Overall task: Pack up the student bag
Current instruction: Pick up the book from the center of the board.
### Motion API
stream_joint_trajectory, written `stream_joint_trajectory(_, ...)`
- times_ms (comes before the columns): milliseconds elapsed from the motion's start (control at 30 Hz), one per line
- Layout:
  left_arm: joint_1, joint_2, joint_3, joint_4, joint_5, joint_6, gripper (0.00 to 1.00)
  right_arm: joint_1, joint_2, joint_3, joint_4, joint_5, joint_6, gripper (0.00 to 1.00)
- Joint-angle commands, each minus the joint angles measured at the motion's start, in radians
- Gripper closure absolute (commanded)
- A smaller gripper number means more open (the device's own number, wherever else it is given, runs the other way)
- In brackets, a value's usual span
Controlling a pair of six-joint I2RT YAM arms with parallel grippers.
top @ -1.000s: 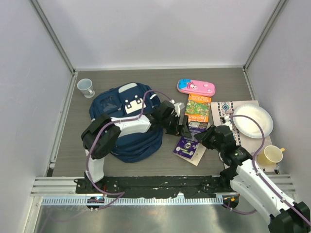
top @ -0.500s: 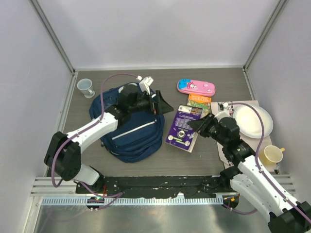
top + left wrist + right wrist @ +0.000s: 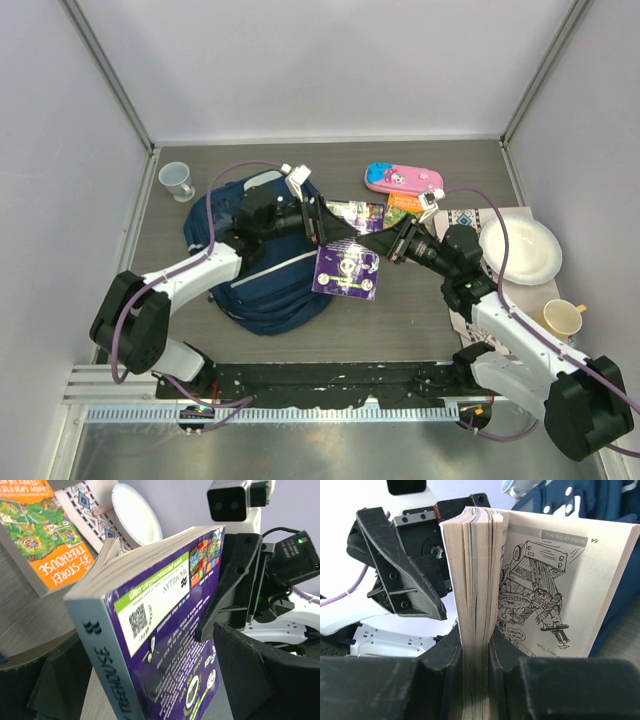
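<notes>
The student bag [image 3: 262, 290], navy blue with white trim, lies at the table's left, and a corner of it shows in the right wrist view [image 3: 615, 505]. A thick purple book [image 3: 347, 272] hangs in the air just right of the bag. My right gripper [image 3: 392, 247] is shut on its page edge [image 3: 477, 655], and one illustrated page fans open. My left gripper [image 3: 325, 228] reaches over the bag and stands open, with the purple book [image 3: 170, 645] between its wide jaws [image 3: 150, 680], spine toward the camera.
A pink pencil case [image 3: 403, 180] lies at the back. An orange-and-green book [image 3: 408, 206] sits beside a patterned cloth [image 3: 462, 225] carrying a white plate [image 3: 520, 250]. A yellow cup [image 3: 562, 318] stands at the right edge, a white mug [image 3: 177, 180] at the far left.
My right gripper has lifted the purple book off the table and carried it left toward the bag. My left gripper has opened wide and now straddles the book.
</notes>
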Motion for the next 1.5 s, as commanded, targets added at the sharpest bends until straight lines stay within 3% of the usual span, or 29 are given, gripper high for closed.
stream_joint_trajectory(0,0.009,-0.056,-0.012,0.149,0.037,-0.026,0.04,0.000,0.010,0.057,0.206,-0.098,0.015,0.99)
stream_joint_trajectory(67,0.012,-0.056,-0.015,0.149,0.037,-0.026,0.12,0.000,0.021,0.051,0.206,-0.094,0.008,0.99)
stream_joint_trajectory(100,0.014,-0.058,-0.018,0.149,0.037,-0.026,0.23,-0.001,0.022,0.050,0.197,-0.091,0.005,0.99)
stream_joint_trajectory(167,0.017,-0.061,-0.020,0.151,0.037,-0.028,0.36,0.000,0.029,0.047,0.186,-0.086,-0.005,0.99)
stream_joint_trajectory(200,0.019,-0.061,-0.023,0.151,0.035,-0.026,0.49,0.000,0.030,0.047,0.178,-0.082,-0.015,0.99)
stream_joint_trajectory(267,0.020,-0.063,-0.026,0.149,0.035,-0.025,0.61,0.000,0.038,0.050,0.163,-0.074,-0.026,0.99)
stream_joint_trajectory(300,0.020,-0.064,-0.028,0.143,0.035,-0.025,0.74,0.000,0.036,0.050,0.151,-0.065,-0.035,0.99)
stream_joint_trajectory(400,0.023,-0.067,-0.026,0.116,0.029,-0.009,0.94,0.000,0.033,0.065,0.067,-0.013,-0.081,0.86)
stream_joint_trajectory(433,0.026,-0.069,-0.025,0.105,0.025,-0.003,0.97,0.000,0.030,0.071,0.031,0.013,-0.098,0.63)
stream_joint_trajectory(467,0.028,-0.082,-0.025,0.091,0.008,0.004,1.00,-0.001,0.024,0.097,-0.022,0.044,-0.122,0.48)
stream_joint_trajectory(500,0.031,-0.092,-0.022,0.044,-0.012,0.027,1.00,0.000,0.004,0.115,-0.166,0.085,-0.162,0.30)
stream_joint_trajectory(600,0.039,-0.154,-0.006,-0.112,-0.148,0.111,1.00,0.000,-0.059,0.171,-0.396,0.323,-0.267,0.16)
stream_joint_trajectory(667,0.042,-0.208,0.023,-0.276,-0.341,0.145,1.00,0.000,-0.096,0.180,-0.455,0.421,-0.284,0.14)
stream_joint_trajectory(767,0.052,-0.248,0.038,-0.366,-0.521,0.172,1.00,0.000,-0.136,0.160,-0.463,0.379,-0.235,0.13)
stream_joint_trajectory(967,0.072,-0.297,0.015,-0.227,-0.614,0.052,1.00,0.029,-0.082,-0.001,-0.146,0.192,0.070,0.13)
stream_joint_trajectory(1233,0.074,-0.264,-0.003,0.046,-0.585,-0.101,1.00,0.169,0.062,-0.023,0.109,0.202,0.184,0.12)
stream_joint_trajectory(1467,0.074,-0.213,-0.092,0.284,-0.568,-0.265,1.00,0.193,0.179,-0.041,0.333,0.198,0.275,0.11)
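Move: The purple book, still in the right hand's grip, has its middle about 4 cm back and 4 cm right of the left hand, at its height; from the right hand that is some 2 cm back and 5 cm left. Counted from the left hand, the backpack's middle lies level, 17 cm left and 17 cm below; the orange book 8 cm ahead, 20 cm right and 20 cm down; the pencil case 19 cm ahead, 19 cm right and as low. The purple book's spine side gets pinched by the left fingers, which close on it as that hand lifts slightly; only then do the right fingers open and draw off to the right. The left hand carries the book left and forward, about 8 cm each way, turning some 40 degrees counter-clockwise, then rises to 7 cm up. The empty right hand, staying open, turns back left towards the backpack and sinks, tipping down. ##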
